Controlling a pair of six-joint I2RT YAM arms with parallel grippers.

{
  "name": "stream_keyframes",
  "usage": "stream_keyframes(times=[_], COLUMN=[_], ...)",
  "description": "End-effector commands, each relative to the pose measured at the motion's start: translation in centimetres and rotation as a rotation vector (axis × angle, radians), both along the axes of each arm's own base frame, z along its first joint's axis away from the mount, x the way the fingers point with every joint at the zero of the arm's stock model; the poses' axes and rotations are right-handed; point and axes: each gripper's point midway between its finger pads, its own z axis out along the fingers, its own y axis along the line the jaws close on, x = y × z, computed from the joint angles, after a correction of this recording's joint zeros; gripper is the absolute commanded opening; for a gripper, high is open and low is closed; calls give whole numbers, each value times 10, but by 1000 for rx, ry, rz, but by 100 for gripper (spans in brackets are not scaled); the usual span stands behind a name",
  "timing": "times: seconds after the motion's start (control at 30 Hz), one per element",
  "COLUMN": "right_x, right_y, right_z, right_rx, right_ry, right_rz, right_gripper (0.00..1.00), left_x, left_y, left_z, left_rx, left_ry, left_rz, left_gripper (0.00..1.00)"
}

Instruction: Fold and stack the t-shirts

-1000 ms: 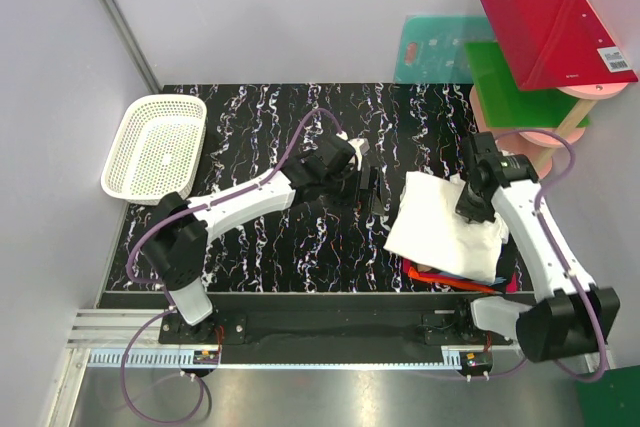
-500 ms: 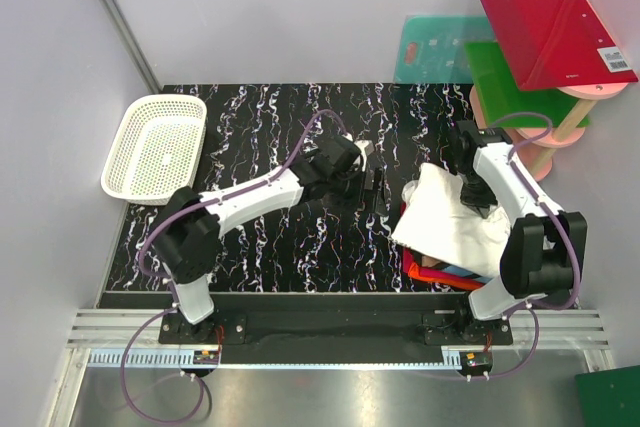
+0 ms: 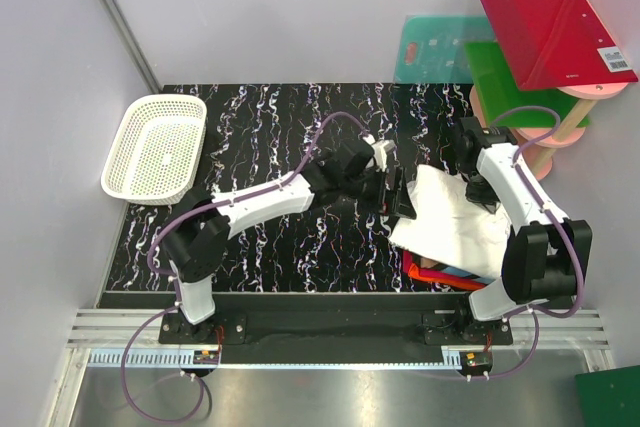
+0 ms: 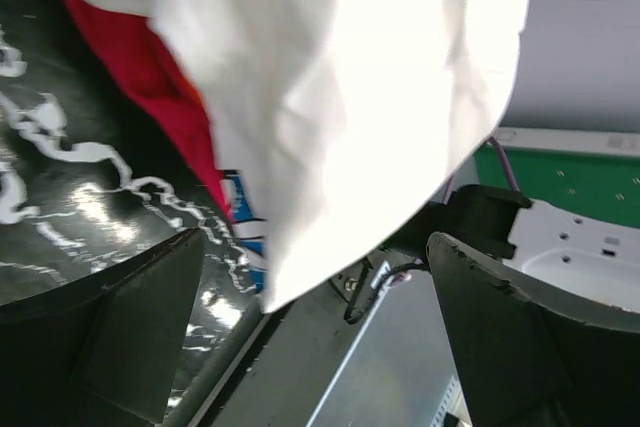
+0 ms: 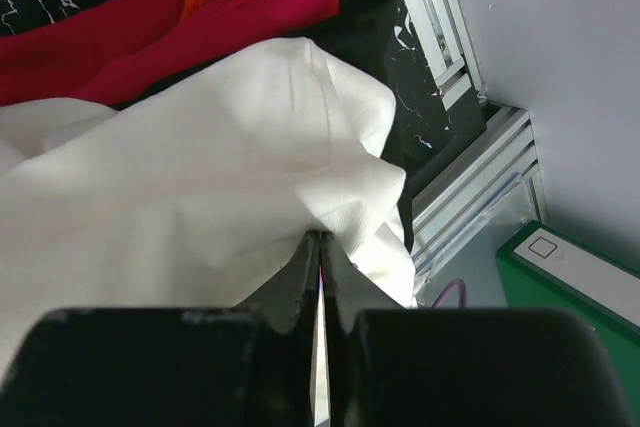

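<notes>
The white t-shirt [image 3: 450, 225] lies folded on top of the pile at the table's right. The red-orange t-shirt [image 3: 424, 271] pokes out beneath its near edge, beside a strip of coloured print. My right gripper [image 3: 479, 189] rests on the white shirt's far right corner. In the right wrist view it [image 5: 320, 237] is shut, pinching a fold of the white t-shirt [image 5: 180, 197], with the red-orange t-shirt [image 5: 150, 27] behind. My left gripper [image 3: 400, 193] is open at the white shirt's left edge. In the left wrist view it [image 4: 320, 332] gapes wide below the white cloth [image 4: 340, 77], holding nothing.
A white mesh basket [image 3: 155, 147] stands at the table's far left. Red, green and teal boards [image 3: 545, 37] lean on a pink stand beyond the back right corner. An aluminium rail [image 3: 300, 332] runs along the near edge by the arm bases.
My left gripper has slid right across the table to the white shirt's left edge, staying open. The right arm folded in and its gripper shifted slightly toward the far corner.
</notes>
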Motion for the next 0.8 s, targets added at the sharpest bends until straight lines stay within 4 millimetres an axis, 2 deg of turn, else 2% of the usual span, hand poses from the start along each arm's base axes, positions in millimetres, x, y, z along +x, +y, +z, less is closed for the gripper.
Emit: stream_keyframes(times=[0.0,0.13,0.17,0.2,0.27,0.3,0.33,0.43,0.57,0.77], right_x=[9,20,25,33,48,62,67,88,99,96], right_y=[-1,19,32,38,70,83,104,135,140,138], right_z=[15,25,27,37,48,63,69,91,85,75], right_rx=[6,136,211,249,423,494,611,780,794,776], right_ry=[-73,-169,-200,-276,-372,-473,-511,-631,-590,-568], right_rz=[-1,41,65,74,123,149,179,196,191,187], right_gripper=[9,22,26,27,31,32,33,38,40,41], left_x=[-13,-11,-10,-9,-6,-5,-3,-5,-4,-4], left_y=[-21,-14,-9,-7,-1,1,2,7,10,8], left_z=[29,18,14,13,8,7,4,-4,-7,-8], left_rx=[-97,-40,-16,-4,34,46,60,84,96,97], left_ry=[-17,-30,-41,-48,-69,-74,-79,-72,-77,-73], left_rz=[-61,-33,-27,-21,-7,-2,7,14,18,12], left_gripper=[98,98,99,99,99,99,99,99,99,99])
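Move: My closed right fingertips rest on the white t-shirt near its right side. Its far-left corner is about 8 cm farther out and 16 cm to the left of them, some 3 cm lower; the red shirt edge under the stack shows roughly 14 cm back and 9 cm left. From my open left hand, the white shirt's near-left corner lies about 7 cm back, 2 cm left and 6 cm down, the far-left corner about 6 cm ahead, 4 cm right. I lift my right fingertips off the white shirt and swing that hand left and forward, about 13 cm across and 9 cm out, rising some 6 cm, towards the far-left corner. On the way I open the fingers partway and turn the wrist so they point forward and down. My left hand, still wide open, eases back a little, then sinks about 2.5 cm beside the shirt's left edge. ##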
